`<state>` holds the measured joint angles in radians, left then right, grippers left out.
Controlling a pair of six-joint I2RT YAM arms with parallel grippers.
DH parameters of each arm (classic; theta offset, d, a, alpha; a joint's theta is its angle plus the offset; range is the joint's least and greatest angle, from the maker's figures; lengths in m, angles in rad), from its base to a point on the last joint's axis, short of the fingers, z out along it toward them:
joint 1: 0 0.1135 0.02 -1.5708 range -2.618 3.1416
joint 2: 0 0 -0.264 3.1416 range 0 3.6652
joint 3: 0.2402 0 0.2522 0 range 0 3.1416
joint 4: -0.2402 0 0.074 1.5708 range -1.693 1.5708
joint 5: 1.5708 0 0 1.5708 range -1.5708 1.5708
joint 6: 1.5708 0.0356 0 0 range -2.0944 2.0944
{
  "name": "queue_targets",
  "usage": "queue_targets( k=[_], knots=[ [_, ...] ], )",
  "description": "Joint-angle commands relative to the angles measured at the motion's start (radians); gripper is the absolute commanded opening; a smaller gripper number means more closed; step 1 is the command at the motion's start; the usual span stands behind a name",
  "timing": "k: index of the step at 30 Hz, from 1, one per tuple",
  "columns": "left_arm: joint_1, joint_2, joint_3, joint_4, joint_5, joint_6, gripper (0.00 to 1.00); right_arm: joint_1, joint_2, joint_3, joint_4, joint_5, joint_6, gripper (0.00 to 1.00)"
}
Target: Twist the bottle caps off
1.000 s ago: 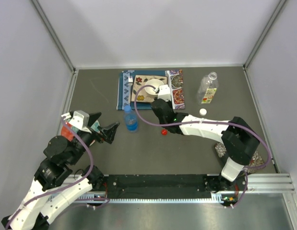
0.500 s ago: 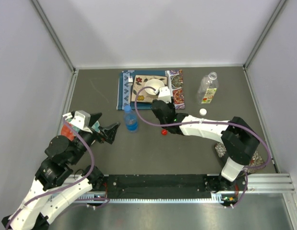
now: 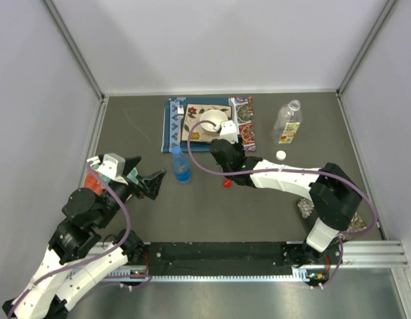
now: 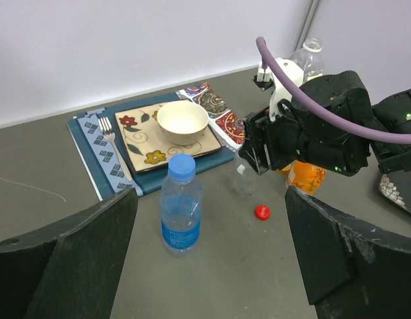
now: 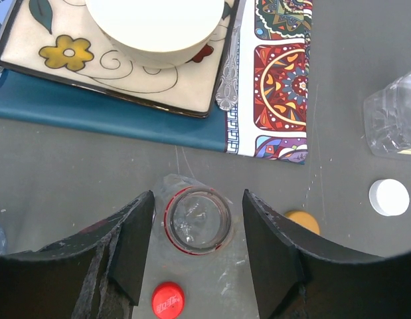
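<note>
A clear bottle with a bare, red-ringed neck stands on the table between the fingers of my right gripper, which is open with a gap on each side. The red cap lies loose just beside it. An orange cap peeks out behind the right finger, and a white cap lies further right. A blue cap sits on a small water bottle. My left gripper is wide open, a short way in front of that bottle.
A white bowl sits on a patterned plate on a blue placemat at the back. A capless clear bottle stands back right. An orange-filled bottle stands under my right arm. A speckled object lies near the right base.
The right gripper's jaws have opened around the clear bottle's neck. The left arm, the blue-capped bottle and the red cap have not moved.
</note>
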<state>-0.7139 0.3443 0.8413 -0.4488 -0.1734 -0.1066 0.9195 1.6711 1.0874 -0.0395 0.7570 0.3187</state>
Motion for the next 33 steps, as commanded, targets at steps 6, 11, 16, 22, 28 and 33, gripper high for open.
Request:
queue_targets(
  k=[6,11,16,22,28,33],
  knots=[
    [0.002,0.004,-0.002,0.024,0.006,-0.011,0.98,-0.001,-0.045,0.04,-0.019,-0.012,0.016,0.61],
    [0.002,0.002,-0.001,0.022,0.011,-0.013,0.98,0.01,-0.048,0.054,-0.028,-0.008,0.011,0.63],
    [0.004,0.004,0.002,0.022,0.017,-0.013,0.98,0.024,-0.059,0.074,-0.045,-0.001,0.002,0.65],
    [0.002,0.002,0.005,0.021,0.012,-0.007,0.98,0.068,-0.148,0.217,-0.129,0.022,-0.053,0.72],
    [0.002,-0.01,0.008,0.021,-0.073,-0.004,0.98,0.105,-0.234,0.373,-0.191,-0.121,-0.109,0.75],
    [0.004,-0.001,0.012,-0.057,-0.361,-0.064,0.98,0.11,-0.223,0.393,-0.178,-0.545,-0.078,0.76]
  ],
)
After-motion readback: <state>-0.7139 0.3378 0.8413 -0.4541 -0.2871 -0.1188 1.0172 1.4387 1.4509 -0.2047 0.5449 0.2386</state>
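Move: The blue bottle, last to be opened, stands roughly 18 cm left of the right gripper and 2 cm nearer the base, its middle some 5 cm lower; the uncapped clear bottle is right between that gripper's fingers. The loose red cap lies about 6 cm back and 1 cm left, the orange bottle 10 cm right and 3 cm back. From the left gripper, the blue bottle is about 15 cm ahead, 5 cm right and 24 cm below. Open the right fingers, already loosened, somewhat wider around the neck of the clear bottle with hardly any travel, then lift quickly off it by about 22 cm. On the way, ease some 6 cm to the blue bottle's side and a little back, swinging the wrist counter-clockwise and rolling its left side up, each nearly 20 degrees. Only at the end, start the open left gripper turning slightly left. ##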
